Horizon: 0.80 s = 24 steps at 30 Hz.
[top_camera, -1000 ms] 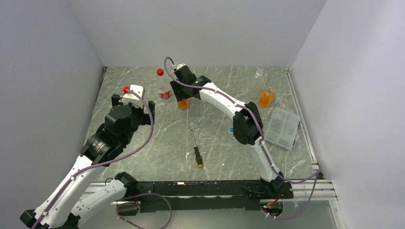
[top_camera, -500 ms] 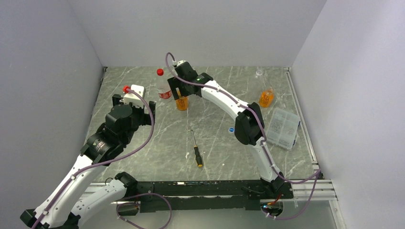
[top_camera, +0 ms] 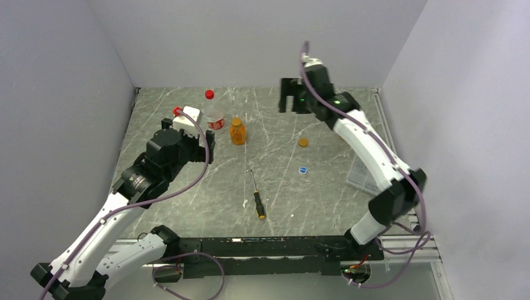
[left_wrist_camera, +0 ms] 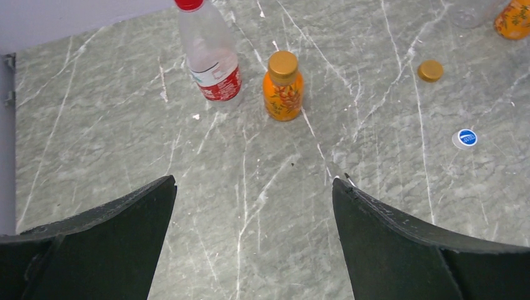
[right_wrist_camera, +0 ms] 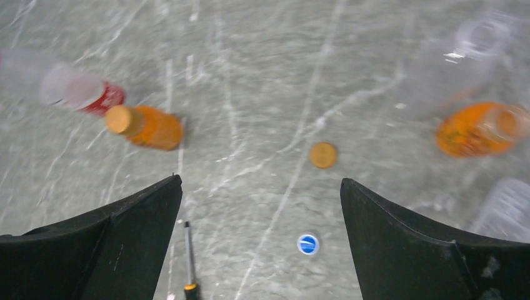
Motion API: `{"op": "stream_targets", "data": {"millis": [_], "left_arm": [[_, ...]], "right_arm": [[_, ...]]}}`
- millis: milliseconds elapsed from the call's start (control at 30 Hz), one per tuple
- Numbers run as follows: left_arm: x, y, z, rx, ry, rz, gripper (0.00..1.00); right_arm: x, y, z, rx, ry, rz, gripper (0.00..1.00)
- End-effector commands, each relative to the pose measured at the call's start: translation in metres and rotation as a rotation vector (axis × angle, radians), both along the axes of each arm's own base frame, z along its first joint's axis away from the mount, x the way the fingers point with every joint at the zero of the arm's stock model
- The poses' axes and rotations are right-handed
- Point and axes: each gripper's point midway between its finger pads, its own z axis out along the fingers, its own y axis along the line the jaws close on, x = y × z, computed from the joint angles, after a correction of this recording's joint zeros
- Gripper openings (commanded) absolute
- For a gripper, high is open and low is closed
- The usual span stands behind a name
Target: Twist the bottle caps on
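A clear bottle (top_camera: 214, 114) with a red cap (top_camera: 209, 94) stands at the back left. Beside it is a squat amber bottle (top_camera: 237, 132) with its orange cap on. A loose orange cap (top_camera: 303, 142) and a blue cap (top_camera: 303, 169) lie on the table right of them. A second amber bottle (right_wrist_camera: 475, 129) with no cap on and a larger clear bottle (right_wrist_camera: 481, 34) show blurred in the right wrist view. My right gripper (top_camera: 290, 98) hangs open and empty high above the back middle. My left gripper (left_wrist_camera: 253, 187) is open and empty, near the clear bottle (left_wrist_camera: 209, 56).
A screwdriver (top_camera: 256, 199) with a black-and-orange handle lies in the middle near the front. A clear plastic box (right_wrist_camera: 506, 206) sits at the right, mostly hidden by my right arm in the top view. Grey walls enclose the table on three sides.
My right gripper has opened, let go of the capped amber bottle, risen and swung right toward the back middle. My left arm has shifted a little forward and right.
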Motion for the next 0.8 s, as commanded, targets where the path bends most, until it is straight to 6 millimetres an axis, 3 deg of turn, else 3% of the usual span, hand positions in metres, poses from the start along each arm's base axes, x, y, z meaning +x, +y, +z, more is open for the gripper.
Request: {"op": "stream_targets", "data": {"millis": [0,233,367,600,767], "left_arm": [[0.005,-0.015,0.021,-0.072,-0.045,-0.044,0.99],[0.013,-0.019,0.018,-0.037,-0.023,-0.051,0.99],[0.014,-0.019,0.016,-0.023,-0.019,-0.055,0.99],[0.015,-0.022,0.011,-0.012,-0.008,-0.067,0.99],[0.015,-0.023,0.008,-0.009,-0.004,-0.073,0.99]], "right_arm": [[-0.006,-0.062,-0.005,-0.025,0.003,-0.185,1.00],[-0.002,-0.160,-0.020,-0.092,0.029,-0.420,0.86],[0.000,-0.200,-0.041,-0.083,0.069,-0.500,0.74],[0.022,-0.232,-0.084,-0.041,0.127,-0.553,0.66],[0.048,-0.240,-0.106,-0.016,0.150,-0.540,0.65]]}}
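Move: The open orange bottle stands about 21 cm to the right of the right hand, 7 cm farther out and some 24 cm below. The clear bottle is 14 cm ahead and 16 cm right; the loose gold cap 4 cm ahead and 4 cm left-to-right towards the right; the plastic box 7 cm back and 26 cm right. From the left hand the open orange bottle lies roughly 53 cm right, 19 cm ahead, 25 cm lower. The right hand sweeps about 24 cm right, sinking 10, towards the open orange bottle, turning clockwise, fingers partly closing. ##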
